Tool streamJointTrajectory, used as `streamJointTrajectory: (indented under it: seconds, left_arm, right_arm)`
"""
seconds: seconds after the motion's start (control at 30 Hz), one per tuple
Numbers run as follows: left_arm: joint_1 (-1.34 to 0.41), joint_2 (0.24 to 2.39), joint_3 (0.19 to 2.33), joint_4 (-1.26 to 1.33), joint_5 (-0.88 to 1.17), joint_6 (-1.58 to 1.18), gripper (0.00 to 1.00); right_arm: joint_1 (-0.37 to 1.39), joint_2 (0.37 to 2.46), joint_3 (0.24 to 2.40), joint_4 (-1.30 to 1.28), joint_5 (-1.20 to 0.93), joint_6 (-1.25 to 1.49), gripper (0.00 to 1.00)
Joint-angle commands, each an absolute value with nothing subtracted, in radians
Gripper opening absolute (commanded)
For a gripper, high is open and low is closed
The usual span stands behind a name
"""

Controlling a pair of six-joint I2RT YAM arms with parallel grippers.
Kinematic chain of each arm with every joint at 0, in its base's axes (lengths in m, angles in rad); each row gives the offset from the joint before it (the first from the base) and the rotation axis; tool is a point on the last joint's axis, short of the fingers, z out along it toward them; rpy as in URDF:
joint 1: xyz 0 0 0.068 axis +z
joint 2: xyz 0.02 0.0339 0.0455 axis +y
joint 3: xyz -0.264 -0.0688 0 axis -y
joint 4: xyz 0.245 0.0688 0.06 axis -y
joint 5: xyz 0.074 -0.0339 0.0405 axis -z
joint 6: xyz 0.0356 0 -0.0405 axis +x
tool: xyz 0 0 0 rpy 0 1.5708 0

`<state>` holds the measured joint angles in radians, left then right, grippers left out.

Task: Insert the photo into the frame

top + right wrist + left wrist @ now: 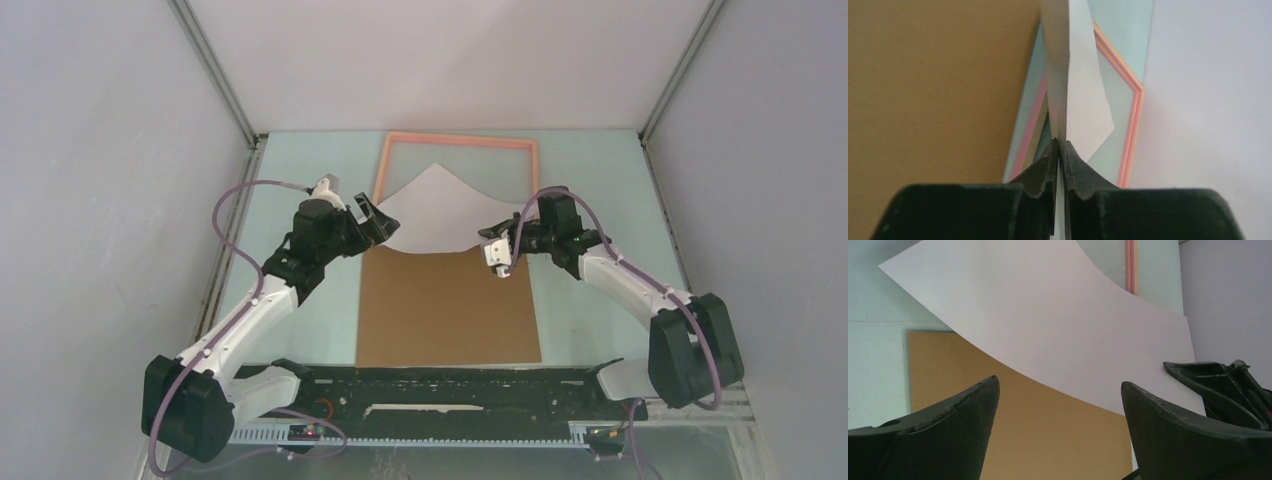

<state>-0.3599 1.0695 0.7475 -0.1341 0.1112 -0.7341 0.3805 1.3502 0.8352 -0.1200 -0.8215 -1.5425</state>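
The photo (435,210) shows its plain white back and arches up in a curve over the near part of the frame (455,139), a thin salmon-pink rectangle lying flat at the back of the table. My right gripper (490,235) pinches the photo's near right corner. In the right wrist view its jaws (1060,142) are shut on the sheet's edge (1073,75), with the frame's border (1135,115) behind. My left gripper (385,222) stands wide open at the photo's left edge, nothing between its fingers (973,410). The white sheet (1048,325) curves just beyond them.
A plain brown backing board (448,310) lies flat between the arms, just in front of the frame; the photo's near edge overhangs it. Grey walls close in both sides and the back. The arm bases and a black rail (450,385) run along the near edge.
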Motion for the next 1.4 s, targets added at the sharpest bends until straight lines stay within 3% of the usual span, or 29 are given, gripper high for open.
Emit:
streamJointTrajectory:
  seconds: [0.0, 0.17, 0.2, 0.23, 0.27, 0.53, 0.63, 0.8, 0.9, 0.97, 1.03, 1.2, 1.27, 1.37]
  left_arm:
    - [-0.354, 1.081, 0.762, -0.070, 0.131, -0.746, 1.00]
    - [-0.353, 1.104, 0.768, -0.052, 0.136, -0.746, 1.00]
    - [-0.353, 1.109, 0.769, -0.046, 0.137, -0.748, 1.00]
    - [-0.353, 1.113, 0.767, -0.040, 0.137, -0.751, 1.00]
    - [-0.354, 1.117, 0.766, -0.029, 0.138, -0.756, 1.00]
    - [-0.353, 1.124, 0.745, 0.030, 0.163, -0.782, 1.00]
    - [-0.353, 1.105, 0.736, 0.030, 0.166, -0.784, 1.00]
    - [-0.353, 1.075, 0.713, 0.042, 0.157, -0.793, 1.00]
    - [-0.353, 1.069, 0.705, 0.048, 0.163, -0.794, 1.00]
    - [-0.353, 1.064, 0.696, 0.055, 0.158, -0.795, 1.00]
    - [-0.354, 1.058, 0.693, 0.056, 0.152, -0.797, 1.00]
    - [-0.353, 1.050, 0.692, 0.067, 0.145, -0.796, 1.00]
    - [-0.353, 1.051, 0.703, 0.063, 0.140, -0.790, 1.00]
    - [-0.352, 1.063, 0.734, 0.060, 0.131, -0.783, 1.00]
  right_arm:
    - [0.352, 1.421, 0.870, -0.082, -0.859, -1.575, 0.19]
    - [0.313, 1.472, 0.821, 0.101, -0.837, -1.420, 0.50]
    - [0.313, 1.466, 0.804, 0.122, -0.829, -1.387, 0.63]
    - [0.315, 1.457, 0.787, 0.133, -0.821, -1.357, 0.93]
    - [0.319, 1.443, 0.764, 0.146, -0.811, -1.324, 0.99]
    - [0.446, 1.190, 0.579, 0.104, -0.643, -1.082, 1.00]
    - [0.432, 1.119, 0.560, 0.114, -0.650, -0.799, 1.00]
    - [0.367, 1.073, 0.522, 0.247, -0.974, -0.323, 1.00]
    - [0.438, 0.944, 0.492, 0.188, -0.756, -0.117, 1.00]
    - [0.429, 0.898, 0.515, 0.165, -0.407, 0.212, 1.00]
    - [0.390, 0.885, 0.629, -0.057, -0.232, 0.354, 1.00]
    - [0.217, 0.903, 0.675, -0.256, -0.267, 0.670, 1.00]
    - [0.080, 0.953, 0.627, -0.193, -0.355, 0.788, 1.00]
    - [-0.057, 1.075, 0.509, 0.120, -0.504, 0.958, 0.99]
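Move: My right hand, still pinching the raised near corner of the white-backed photo, has the frame's middle about 20 cm ahead, 2 cm to its left and 16 cm below. The photo's middle hangs some 11 cm ahead, 3 cm to the left and 11 cm below; the brown board's middle lies about 6 cm back, 4 cm left and 16 cm down. From my idle left hand the frame's middle is roughly 19 cm ahead, 13 cm right and 18 cm below. I carry the photo's corner about 3 cm more towards the frame while my right hand sinks and its fingers spring wide open, letting the photo go. Then I draw that empty hand back about 11 cm over the board, and swing it forward again and out to the right, clear of the photo, my wrist rolling round by well over 100 degrees. ##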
